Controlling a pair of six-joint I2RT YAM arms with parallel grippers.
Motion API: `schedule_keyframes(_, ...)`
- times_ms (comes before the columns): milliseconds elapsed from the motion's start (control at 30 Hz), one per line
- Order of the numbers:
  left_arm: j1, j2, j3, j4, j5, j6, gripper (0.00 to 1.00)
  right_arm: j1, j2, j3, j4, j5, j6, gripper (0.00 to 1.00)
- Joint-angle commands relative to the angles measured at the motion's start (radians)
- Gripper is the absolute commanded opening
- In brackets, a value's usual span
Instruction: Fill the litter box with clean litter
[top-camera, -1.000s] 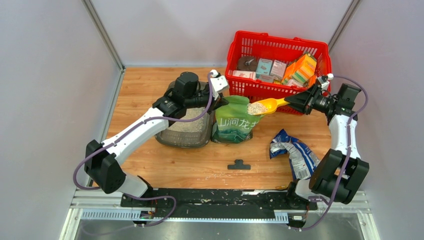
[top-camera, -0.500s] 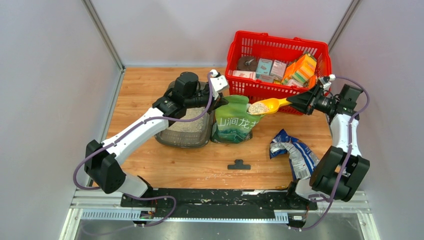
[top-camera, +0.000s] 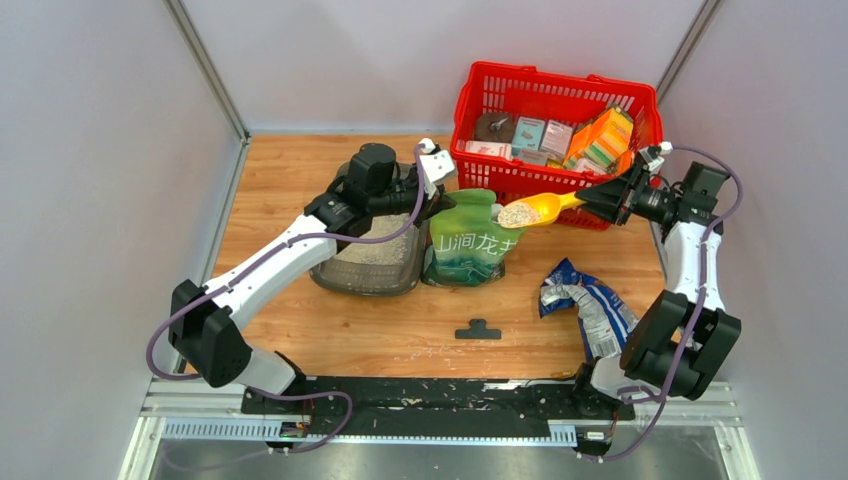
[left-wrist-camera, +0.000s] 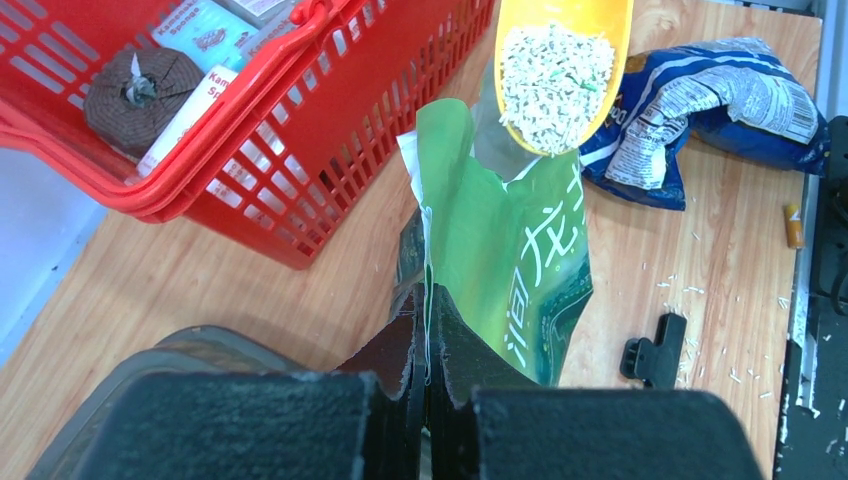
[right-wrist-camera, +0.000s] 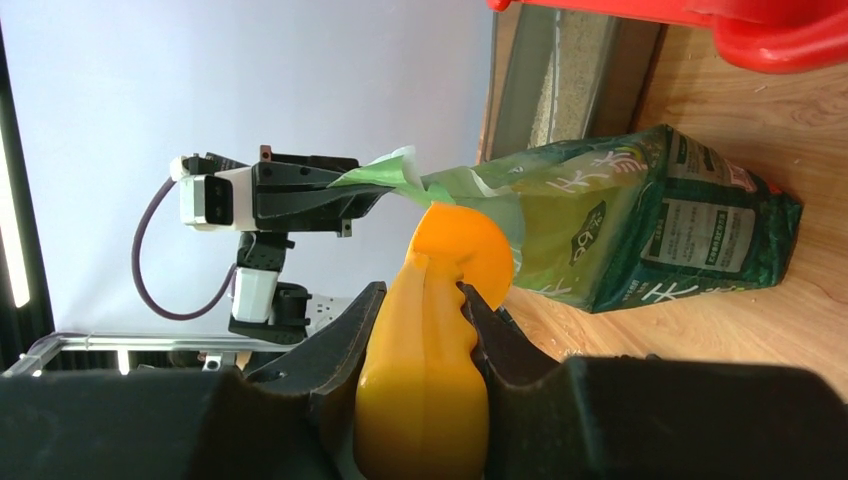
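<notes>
The litter box (top-camera: 345, 272), a dark grey tray, lies left of centre under my left arm, with clean litter (top-camera: 378, 250) inside it. Beside it stands a green litter bag (top-camera: 467, 245). My left gripper (top-camera: 441, 203) is shut on the bag's top edge (left-wrist-camera: 428, 300) and holds the mouth up. My right gripper (top-camera: 603, 200) is shut on the handle of a yellow scoop (top-camera: 535, 210). The scoop's bowl carries a heap of pale granules (left-wrist-camera: 555, 85) and hovers just above the bag's mouth, level. In the right wrist view the scoop handle (right-wrist-camera: 425, 390) sits between my fingers, with the bag (right-wrist-camera: 640, 230) beyond.
A red plastic basket (top-camera: 500, 72) with boxes stands at the back right, close behind the scoop. A crumpled blue bag (top-camera: 590, 300) lies at the right front, and a black clip (top-camera: 478, 329) sits near the table's front middle. Stray granules dot the wood.
My right wrist has drifted slightly right and up, the loaded scoop staying over the bag's mouth. The left arm and the bag have not moved.
</notes>
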Motion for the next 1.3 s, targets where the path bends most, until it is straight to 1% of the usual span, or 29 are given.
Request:
schedule_keyframes(0,0.015,-0.062,0.044,0.138,-0.025,0.011,0.0,-0.003,0.005,0.071,-0.087,-0.078,-0.056,0.0)
schedule_keyframes(100,0.016,-0.044,0.056,0.138,-0.045,-0.003,0.0,-0.005,0.016,0.109,-0.163,-0.096,-0.091,0.0)
schedule_keyframes(200,0.015,-0.027,0.073,0.137,-0.063,-0.015,0.0,-0.003,0.04,0.17,-0.305,-0.122,-0.158,0.0)
schedule_keyframes(267,0.016,-0.018,0.087,0.128,-0.071,-0.014,0.07,-0.003,0.057,0.203,-0.378,-0.147,-0.221,0.0)
schedule_keyframes(300,0.015,-0.019,0.091,0.122,-0.084,-0.012,0.12,-0.003,0.067,0.239,-0.409,-0.155,-0.237,0.0)
schedule_keyframes(333,0.015,-0.019,0.102,0.105,-0.092,-0.006,0.24,-0.003,0.085,0.259,-0.464,-0.164,-0.243,0.0)
schedule_keyframes(400,0.015,-0.021,0.118,0.074,-0.121,0.006,0.37,-0.002,0.114,0.322,-0.545,-0.182,-0.307,0.0)
schedule_keyframes(433,0.018,-0.027,0.128,0.041,-0.131,0.024,0.46,0.0,0.128,0.388,-0.62,-0.182,-0.329,0.0)
schedule_keyframes(500,0.021,-0.036,0.136,0.01,-0.161,0.04,0.54,0.009,0.172,0.44,-0.653,-0.184,-0.332,0.0)
schedule_keyframes(533,0.024,-0.042,0.145,-0.022,-0.166,0.053,0.58,0.012,0.188,0.497,-0.66,-0.184,-0.338,0.0)
schedule_keyframes(633,0.035,-0.056,0.153,-0.065,-0.195,0.087,0.62,0.033,0.235,0.56,-0.694,-0.185,-0.358,0.0)
schedule_keyframes(767,0.05,-0.068,0.145,-0.082,-0.255,0.153,0.62,0.087,0.274,0.617,-0.729,-0.185,-0.373,0.0)
schedule_keyframes(900,0.1,-0.084,0.139,-0.095,-0.296,0.201,0.62,0.193,0.315,0.657,-0.733,-0.185,-0.361,0.0)
schedule_keyframes(1100,0.165,-0.153,0.081,-0.119,-0.312,0.228,0.62,0.337,0.375,0.697,-0.67,-0.182,-0.263,0.0)
schedule_keyframes(1200,0.185,-0.212,0.021,-0.129,-0.319,0.247,0.62,0.407,0.424,0.726,-0.632,-0.181,-0.232,0.0)
schedule_keyframes(1267,0.193,-0.259,-0.025,-0.142,-0.324,0.254,0.62,0.461,0.473,0.773,-0.61,-0.179,-0.202,0.0)
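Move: My right hand grips the handle of the yellow scoop, loaded with litter. The litter box lies about 40 cm to its left, 6 cm farther out and 25 cm below. On the way, the middle of the green litter bag is roughly 20 cm left, 3 cm back and 14 cm below; the red basket sits about 20 cm ahead, level sideways, 15 cm lower. From my left hand, pinching the bag's top edge, the box is some 16 cm left, 6 cm ahead and 25 cm below. I open my left fingers and let go of the bag's edge, lift about 5 cm with a little forward reach, then sweep some 12 cm left over the litter box, turning counter-clockwise. My right hand keeps its hold on the scoop, rises about 6 cm and slightly forward, then swings some 11 cm left across the top of the bag towards the box, turning about 25 degrees counter-clockwise. ##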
